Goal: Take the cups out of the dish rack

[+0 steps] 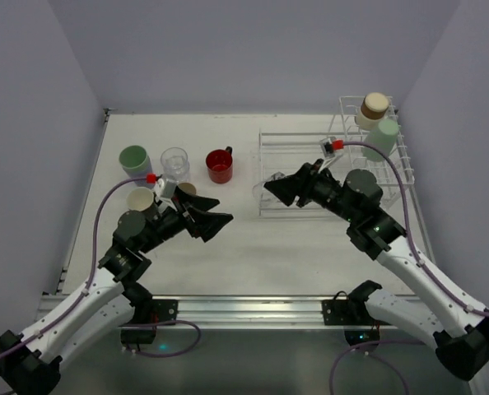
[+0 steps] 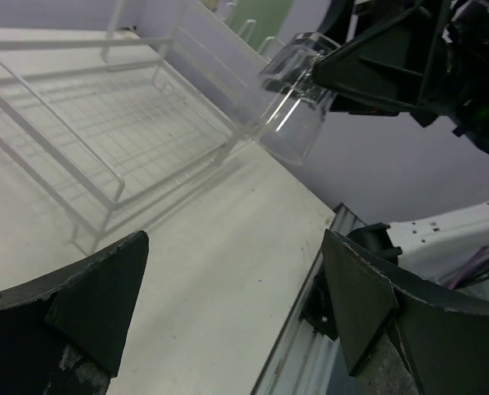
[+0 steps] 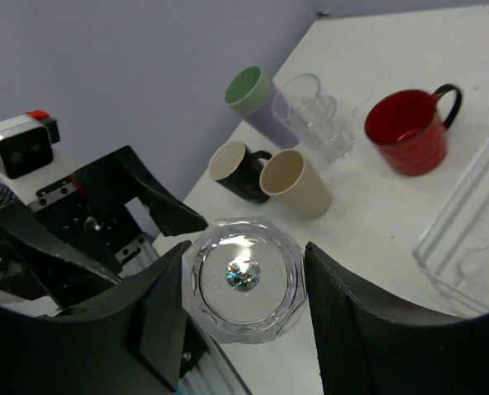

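My right gripper (image 3: 244,284) is shut on a clear glass (image 3: 243,278), bottom toward the camera, and holds it tilted in the air off the front-left corner of the white dish rack (image 1: 335,169). In the left wrist view that glass (image 2: 298,111) hangs up ahead beside the rack (image 2: 104,140). My left gripper (image 2: 236,284) faces it, open and empty, high over the table (image 1: 212,219). Two cups rest in the rack's upright part, a tan-brown one (image 1: 374,108) and a pale green one (image 1: 383,137).
On the table's left stand a lavender tumbler with green inside (image 1: 135,160), another clear glass (image 1: 175,163), a red mug (image 1: 221,165), a black-handled mug (image 1: 142,199) and a tan cup (image 1: 187,190). The table's metal front rail (image 2: 310,346) runs along its near edge.
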Motion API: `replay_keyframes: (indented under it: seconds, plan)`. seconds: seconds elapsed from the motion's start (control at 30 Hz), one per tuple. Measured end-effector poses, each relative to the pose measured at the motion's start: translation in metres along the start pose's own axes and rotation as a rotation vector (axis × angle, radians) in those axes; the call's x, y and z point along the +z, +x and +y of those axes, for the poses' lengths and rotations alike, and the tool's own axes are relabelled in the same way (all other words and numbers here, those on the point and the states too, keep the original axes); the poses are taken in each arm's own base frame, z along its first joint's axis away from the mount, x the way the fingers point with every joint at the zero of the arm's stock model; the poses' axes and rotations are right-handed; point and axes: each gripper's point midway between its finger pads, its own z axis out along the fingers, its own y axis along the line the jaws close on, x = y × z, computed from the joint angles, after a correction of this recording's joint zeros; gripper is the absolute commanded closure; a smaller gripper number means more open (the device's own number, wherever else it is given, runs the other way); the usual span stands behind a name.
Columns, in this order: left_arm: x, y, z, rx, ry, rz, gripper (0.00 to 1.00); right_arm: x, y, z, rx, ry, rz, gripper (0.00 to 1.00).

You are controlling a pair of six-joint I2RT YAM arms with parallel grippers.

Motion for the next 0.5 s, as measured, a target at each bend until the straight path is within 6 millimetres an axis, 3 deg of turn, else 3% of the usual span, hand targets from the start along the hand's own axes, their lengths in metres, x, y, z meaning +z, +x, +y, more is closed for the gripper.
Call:
replay_keyframes:
  seconds: [0.1,0.17,0.33,0.5]
  plan:
    - [0.011,0.013,-0.004,-0.093,0.068,0.020,0.13,0.021,0.033,0.008,0.046,-0.076,0.086,0.79]
    - [0.015,0.014,-0.009,-0.130,0.103,0.014,0.15,0.030,0.043,0.020,0.064,-0.140,0.105,0.79]
    - [0.022,0.007,-0.025,-0.176,0.177,-0.021,0.21,0.043,0.056,0.042,0.099,-0.265,0.119,0.79]
    - [0.026,0.017,-0.035,-0.217,0.208,-0.006,0.38,0.048,0.064,0.042,0.131,-0.305,0.105,0.78]
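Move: The clear cup, held base-first in the right fingers with its mouth towards the left gripper, is about 13 cm to the right of the left hand, 7 cm ahead and some 5 cm above it. From that hand the red mug stands roughly 22 cm ahead and 2 cm left, the beige cup 12 cm ahead and 13 cm left, both about 20 cm below. From the right hand, the left gripper lies some 16 cm left, 5 cm back and 5 cm lower. The right hand carries the clear cup about 8 cm to the left towards the left gripper, sinking and drawing back a little, turning nearly 20 degrees counter-clockwise and easing to a stop with its grip kept. The left hand comes to meet it, going some 4 cm right and slightly back, its wrist rolling its left side down and turning clockwise by about 10 degrees each, while its wide-open fingers begin to close around nothing yet, just short of and below the cup's mouth. ##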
